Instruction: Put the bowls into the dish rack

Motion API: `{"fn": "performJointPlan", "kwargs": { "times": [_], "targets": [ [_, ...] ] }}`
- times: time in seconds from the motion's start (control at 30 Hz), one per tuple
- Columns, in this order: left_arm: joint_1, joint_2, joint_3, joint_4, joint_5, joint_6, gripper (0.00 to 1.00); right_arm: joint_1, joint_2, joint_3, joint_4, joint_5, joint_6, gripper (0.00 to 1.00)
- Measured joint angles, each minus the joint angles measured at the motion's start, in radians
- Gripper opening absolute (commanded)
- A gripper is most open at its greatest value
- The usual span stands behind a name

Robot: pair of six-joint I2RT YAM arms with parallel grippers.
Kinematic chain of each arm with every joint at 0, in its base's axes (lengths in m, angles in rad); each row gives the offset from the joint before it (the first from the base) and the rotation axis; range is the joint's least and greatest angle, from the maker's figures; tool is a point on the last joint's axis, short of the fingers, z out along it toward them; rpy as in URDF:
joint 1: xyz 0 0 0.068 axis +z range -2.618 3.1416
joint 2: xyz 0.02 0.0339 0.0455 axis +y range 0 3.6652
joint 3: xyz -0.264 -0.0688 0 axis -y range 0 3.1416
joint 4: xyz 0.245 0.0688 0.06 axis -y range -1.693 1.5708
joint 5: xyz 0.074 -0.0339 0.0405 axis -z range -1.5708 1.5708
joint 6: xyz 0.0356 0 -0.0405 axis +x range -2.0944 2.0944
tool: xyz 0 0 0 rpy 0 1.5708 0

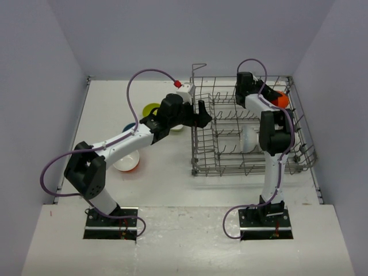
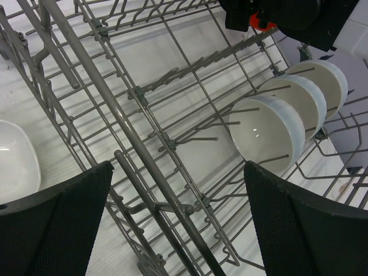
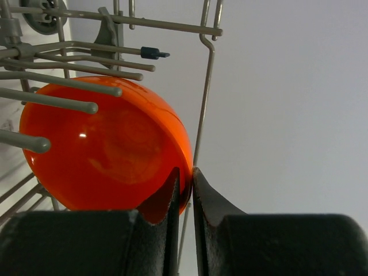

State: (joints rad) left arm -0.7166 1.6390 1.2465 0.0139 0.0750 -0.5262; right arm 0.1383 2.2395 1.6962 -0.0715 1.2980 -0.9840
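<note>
The grey wire dish rack [image 1: 202, 150] stands right of centre. My right gripper [image 1: 272, 96] is shut on the rim of an orange bowl [image 1: 281, 100], which stands on edge among the tines in the rack's far right corner; the right wrist view shows the gripper [image 3: 185, 179] pinching that bowl [image 3: 103, 149]. Three white round bowls [image 2: 267, 133] stand on edge in the rack [image 2: 115, 109]. My left gripper [image 1: 206, 114] is open and empty over the rack's left wall, as the left wrist view [image 2: 178, 167] shows.
On the table left of the rack lie a yellow-green bowl [image 1: 150, 108], a blue bowl [image 1: 130, 127], an orange bowl with white inside [image 1: 127, 163] and a white squarish bowl [image 2: 16, 160]. Grey walls close in the table on three sides.
</note>
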Motion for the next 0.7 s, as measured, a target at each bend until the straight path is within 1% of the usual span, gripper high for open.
{"fn": "performJointPlan", "kwargs": {
  "times": [0.23, 0.27, 0.37, 0.47, 0.5, 0.6, 0.63, 0.7],
  "targets": [
    [0.0, -0.009, -0.006, 0.008, -0.001, 0.0, 0.96, 0.009, 0.006, 0.006, -0.06, -0.005, 0.093, 0.12],
    [0.0, -0.011, -0.009, 0.008, -0.001, 0.0, 0.96, 0.01, 0.01, 0.013, -0.071, -0.005, 0.106, 0.14],
    [0.0, -0.012, -0.015, 0.007, -0.001, 0.0, 0.96, 0.011, 0.015, 0.026, -0.109, -0.003, 0.143, 0.15],
    [0.0, -0.013, -0.016, 0.01, -0.001, 0.0, 0.96, 0.011, 0.016, 0.034, -0.139, -0.006, 0.169, 0.23],
    [0.0, -0.013, -0.016, 0.011, -0.001, 0.0, 0.95, 0.013, 0.016, 0.034, -0.149, -0.006, 0.179, 0.3],
    [0.0, -0.013, -0.016, 0.011, -0.001, 0.0, 0.95, 0.013, 0.016, 0.035, -0.168, -0.007, 0.2, 0.38],
    [0.0, -0.013, -0.016, 0.011, -0.001, 0.0, 0.96, 0.013, 0.016, 0.036, -0.174, -0.007, 0.202, 0.43],
    [0.0, -0.013, -0.016, 0.011, -0.001, 0.0, 0.96, 0.013, 0.016, 0.043, -0.187, -0.006, 0.203, 0.46]
  ]
}}
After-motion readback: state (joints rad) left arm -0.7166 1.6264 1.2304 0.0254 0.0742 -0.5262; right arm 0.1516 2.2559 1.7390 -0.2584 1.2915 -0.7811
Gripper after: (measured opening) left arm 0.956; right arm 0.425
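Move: The orange bowl stands on edge in the rack with its rim between the right fingertips, its middle about 5 cm below the right hand and 3 cm to its right. The rack's right-side rail runs some 7 cm to the right of that hand at its height; the leftmost white bowl is about 18 cm back and 12 cm left, 7 cm lower. From the left hand, the orange bowl lies about 14 cm ahead, 33 cm right and 9 cm lower. The orange bowl, still pinched by its rim, is lowered by the right hand about 1 cm into the rack, with a slight drift to the left and barely any wrist tilt. Then the sinking eases off and the fingers part from nearly shut to a bit under half open, letting go of the rim while the hand stays beside it. ##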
